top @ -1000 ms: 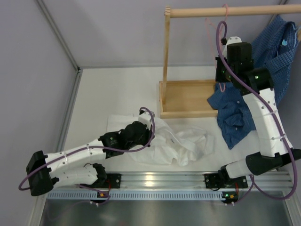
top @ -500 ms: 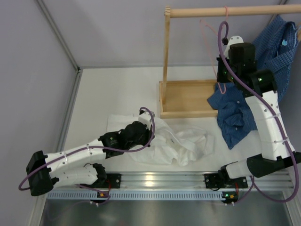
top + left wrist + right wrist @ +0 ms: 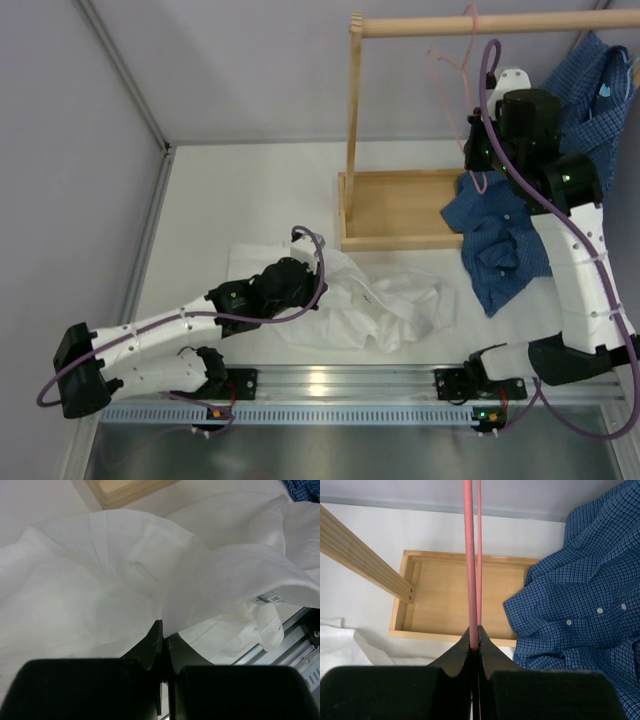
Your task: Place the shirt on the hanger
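The white shirt [image 3: 390, 300] lies crumpled on the table in front of the wooden frame; it fills the left wrist view [image 3: 110, 575], its collar label showing at the right. My left gripper [image 3: 164, 636] is shut on a fold of the shirt; in the top view it [image 3: 300, 272] sits at the shirt's left part. The pink wire hanger [image 3: 452, 62] hangs by its hook from the wooden rail [image 3: 480, 24]. My right gripper [image 3: 475, 632] is shut on the hanger's wire [image 3: 469, 555], up by the rail in the top view [image 3: 478, 140].
A blue checked shirt [image 3: 505, 240] drapes from the rail's right end down to the table, and shows in the right wrist view [image 3: 580, 600]. The wooden frame's base tray [image 3: 395, 210] and upright post [image 3: 354, 120] stand behind the white shirt. An aluminium rail [image 3: 350, 385] runs along the near edge.
My right arm has risen and shifted slightly right with the hanger, which now tilts with its triangle swung out left. My left gripper has lifted the shirt fold slightly.
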### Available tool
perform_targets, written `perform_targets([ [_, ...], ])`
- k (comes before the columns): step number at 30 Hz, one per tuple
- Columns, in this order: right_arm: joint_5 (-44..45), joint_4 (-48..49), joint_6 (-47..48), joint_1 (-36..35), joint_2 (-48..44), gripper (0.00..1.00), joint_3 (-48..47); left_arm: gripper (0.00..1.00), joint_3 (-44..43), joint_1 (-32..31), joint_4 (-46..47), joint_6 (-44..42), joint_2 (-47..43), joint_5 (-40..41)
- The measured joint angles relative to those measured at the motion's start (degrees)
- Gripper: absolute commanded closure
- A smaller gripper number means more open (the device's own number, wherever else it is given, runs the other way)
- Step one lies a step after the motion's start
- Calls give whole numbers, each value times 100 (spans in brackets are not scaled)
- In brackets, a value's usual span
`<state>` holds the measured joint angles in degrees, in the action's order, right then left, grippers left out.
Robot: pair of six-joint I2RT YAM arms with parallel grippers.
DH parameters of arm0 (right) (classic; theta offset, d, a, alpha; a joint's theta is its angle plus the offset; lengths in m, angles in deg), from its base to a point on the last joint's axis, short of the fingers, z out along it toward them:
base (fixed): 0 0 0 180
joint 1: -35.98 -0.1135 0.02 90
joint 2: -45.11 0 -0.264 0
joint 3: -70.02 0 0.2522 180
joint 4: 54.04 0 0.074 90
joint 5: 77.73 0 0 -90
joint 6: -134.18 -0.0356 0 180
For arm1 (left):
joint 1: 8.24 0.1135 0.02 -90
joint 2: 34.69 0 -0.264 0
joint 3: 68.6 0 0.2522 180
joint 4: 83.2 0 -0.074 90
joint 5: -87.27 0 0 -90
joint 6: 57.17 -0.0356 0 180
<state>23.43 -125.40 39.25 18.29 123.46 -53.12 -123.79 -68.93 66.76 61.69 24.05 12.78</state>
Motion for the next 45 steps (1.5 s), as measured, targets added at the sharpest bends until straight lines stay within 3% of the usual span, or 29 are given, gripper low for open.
perform_targets([
  [16,-614,452,-13,15,-575,100,-269,100,83,0,4,435,-363,581],
  [19,-1178,442,-20,24,-1145,100,479,100,79,0,-2,514,-380,772],
  [23,-2555,494,-24,31,-2509,100,2319,100,-37,79,-48,579,-352,999],
  [29,-4166,393,-162,7,-4426,100,4605,100,-640,1110,-22,575,428,581],
  [37,-4242,293,-297,-595,-5250,100,5099,100,-1152,2435,-39,776,1340,-306],
  [45,-3987,-24,-522,-1008,-5386,100,5547,100,-1576,2671,-37,955,1703,-782],
])
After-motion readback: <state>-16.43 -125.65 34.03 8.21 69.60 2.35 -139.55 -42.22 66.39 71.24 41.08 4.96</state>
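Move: The pink hanger, pinched in the right hand and hooked on the rail, has its middle about 14 cm ahead of that hand and 3 cm higher. The white shirt it is meant for has its middle some 24 cm left, 10 cm back and 38 cm below; the wooden tray lies 11 cm left, 13 cm ahead, equally low, and the blue shirt 14 cm right, 5 cm ahead, 17 cm lower. From the left hand, already pinching the white shirt, the hanger's middle is roughly 30 cm ahead, 28 cm right and 27 cm up. The hanger is first raised about 7 cm by the right hand to clear the rail, then drawn back some 25 cm, swept down past its starting height and a little left towards the white shirt, while the hand turns about 45 degrees counter-clockwise. The white shirt stays pinched in the left hand, which barely shifts at first, then carries it forward towards the tray's near left corner, turning counter-clockwise. ##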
